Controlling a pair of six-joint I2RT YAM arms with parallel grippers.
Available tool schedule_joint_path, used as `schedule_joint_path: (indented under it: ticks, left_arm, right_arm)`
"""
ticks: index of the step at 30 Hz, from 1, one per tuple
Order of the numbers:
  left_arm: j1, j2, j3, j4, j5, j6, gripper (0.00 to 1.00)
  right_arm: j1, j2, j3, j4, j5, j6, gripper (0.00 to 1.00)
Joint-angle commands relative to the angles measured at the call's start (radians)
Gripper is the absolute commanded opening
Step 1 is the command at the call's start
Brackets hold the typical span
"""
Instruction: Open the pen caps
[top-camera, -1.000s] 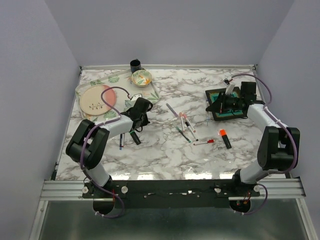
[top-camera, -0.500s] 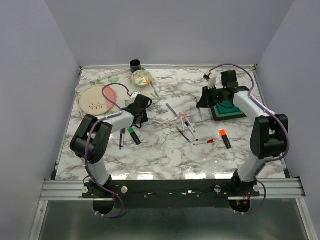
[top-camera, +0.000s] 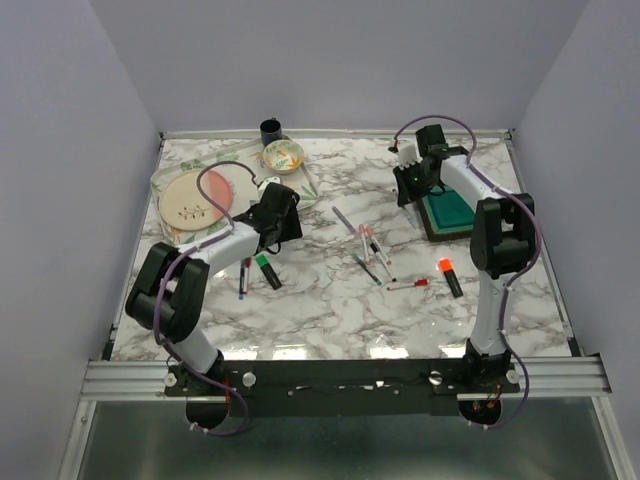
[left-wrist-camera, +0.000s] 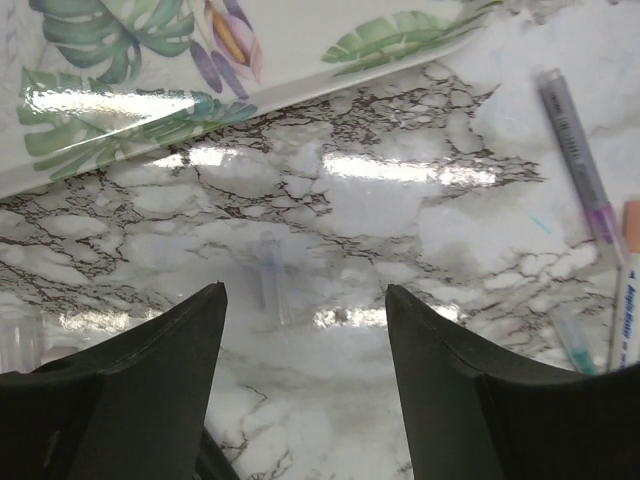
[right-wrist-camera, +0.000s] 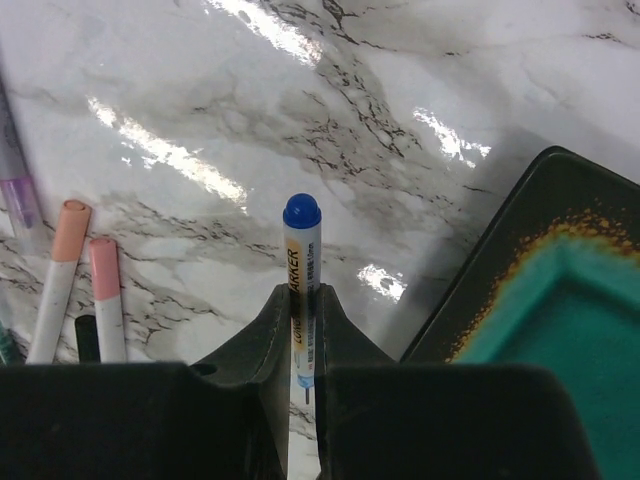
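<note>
My right gripper (right-wrist-camera: 301, 292) is shut on a white marker (right-wrist-camera: 302, 262) with a blue end, held upright above the marble beside the black tray (right-wrist-camera: 545, 215). Its thin bare tip shows below the fingers. From above, this gripper (top-camera: 408, 188) hangs left of that tray. My left gripper (left-wrist-camera: 305, 292) is open over the marble with a small clear cap between its fingers; from above it (top-camera: 285, 224) sits by the leaf-patterned tray (top-camera: 300, 185). Several thin pens (top-camera: 367, 247) lie mid-table, two of them with pink caps (right-wrist-camera: 70, 218). A green-ended highlighter (top-camera: 266, 270) and an orange-ended highlighter (top-camera: 448, 276) lie apart.
A purple-ended pen (left-wrist-camera: 577, 160) lies right of my left gripper. A plate (top-camera: 195, 198) and a small bowl (top-camera: 283, 155) rest on the leaf tray, with a dark cup (top-camera: 270, 130) behind. The black tray holds a green pad (top-camera: 455, 212). A red-capped pen (top-camera: 408, 284) lies near the front.
The left gripper has opened and risen a little. The right arm has swung from over the black tray to its far-left side, carrying the white marker.
</note>
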Motion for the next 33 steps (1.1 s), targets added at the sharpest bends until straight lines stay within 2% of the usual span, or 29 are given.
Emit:
schedule_joint_path:
  ticks: [1, 8, 13, 17, 18, 20, 21, 24, 25, 26, 29, 33]
  left_arm:
    - [0.005, -0.114, -0.03, 0.004, 0.081, 0.021, 0.75]
    - [0.005, -0.327, -0.092, 0.031, 0.142, 0.021, 0.84]
    - [0.01, -0.499, -0.12, 0.035, 0.168, 0.023, 0.94]
    - [0.025, -0.655, -0.096, -0.033, 0.189, 0.067, 0.99]
    - [0.034, -0.677, -0.088, -0.05, 0.199, 0.081, 0.99]
    - [0.045, -0.736, -0.071, -0.102, 0.225, 0.118, 0.99]
    - [0.056, -0.758, -0.069, -0.113, 0.255, 0.133, 0.99]
    - [0.059, -0.839, -0.083, -0.148, 0.312, 0.204, 0.99]
    - [0.059, -0.861, -0.095, -0.153, 0.321, 0.219, 0.99]
    - [0.059, -0.903, -0.109, -0.163, 0.323, 0.239, 0.99]
    - [0.059, -0.989, -0.183, -0.157, 0.306, 0.284, 0.99]
    - [0.059, -1.079, -0.289, -0.108, 0.326, 0.301, 0.99]
  right_arm:
    - [0.012, 0.064, 0.084, -0.083, 0.07, -0.02, 0.17]
    - [0.014, 0.076, 0.082, -0.083, 0.087, -0.018, 0.31]
    - [0.014, 0.042, 0.065, -0.074, 0.075, -0.015, 0.38]
    - [0.014, -0.043, 0.029, -0.077, 0.04, -0.032, 0.43]
    - [0.012, -0.078, 0.012, -0.076, 0.031, -0.039, 0.46]
    - [0.012, -0.149, -0.069, -0.068, -0.031, -0.079, 0.5]
    - [0.012, -0.236, -0.108, -0.068, -0.052, -0.095, 0.59]
    - [0.011, -0.425, -0.292, -0.034, -0.085, -0.124, 0.76]
    - [0.011, -0.474, -0.336, -0.025, -0.082, -0.128, 0.79]
    - [0.009, -0.514, -0.441, -0.008, -0.059, -0.131, 0.8]
    - [-0.003, -0.628, -0.606, 0.006, -0.008, -0.136, 0.83]
    - [-0.05, -0.689, -0.74, 0.001, 0.03, -0.125, 0.83]
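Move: Just left of the green tray, the right hand holds the uncapped blue pen over its resting spot, straight below by some 4 cm. The tray's middle lies about 10 cm right and level; the peach pen is 9 cm back and 7 cm left. From the left hand that spot is 8 cm ahead and 20 cm right; the clear cap lies 4 cm beneath, 1 cm ahead and left, the green marker 9 cm back, 5 cm left. Easing the blue pen down a centimetre or two beside the green tray, the right hand opens and lets go, then draws back some 14 cm, mostly rising, towards the red pen and orange marker with fingers wide. The left hand, already clear of the cap, climbs about 23 cm and pulls back 12 cm, tips tilting up some 35 degrees as its fingers finish opening. ##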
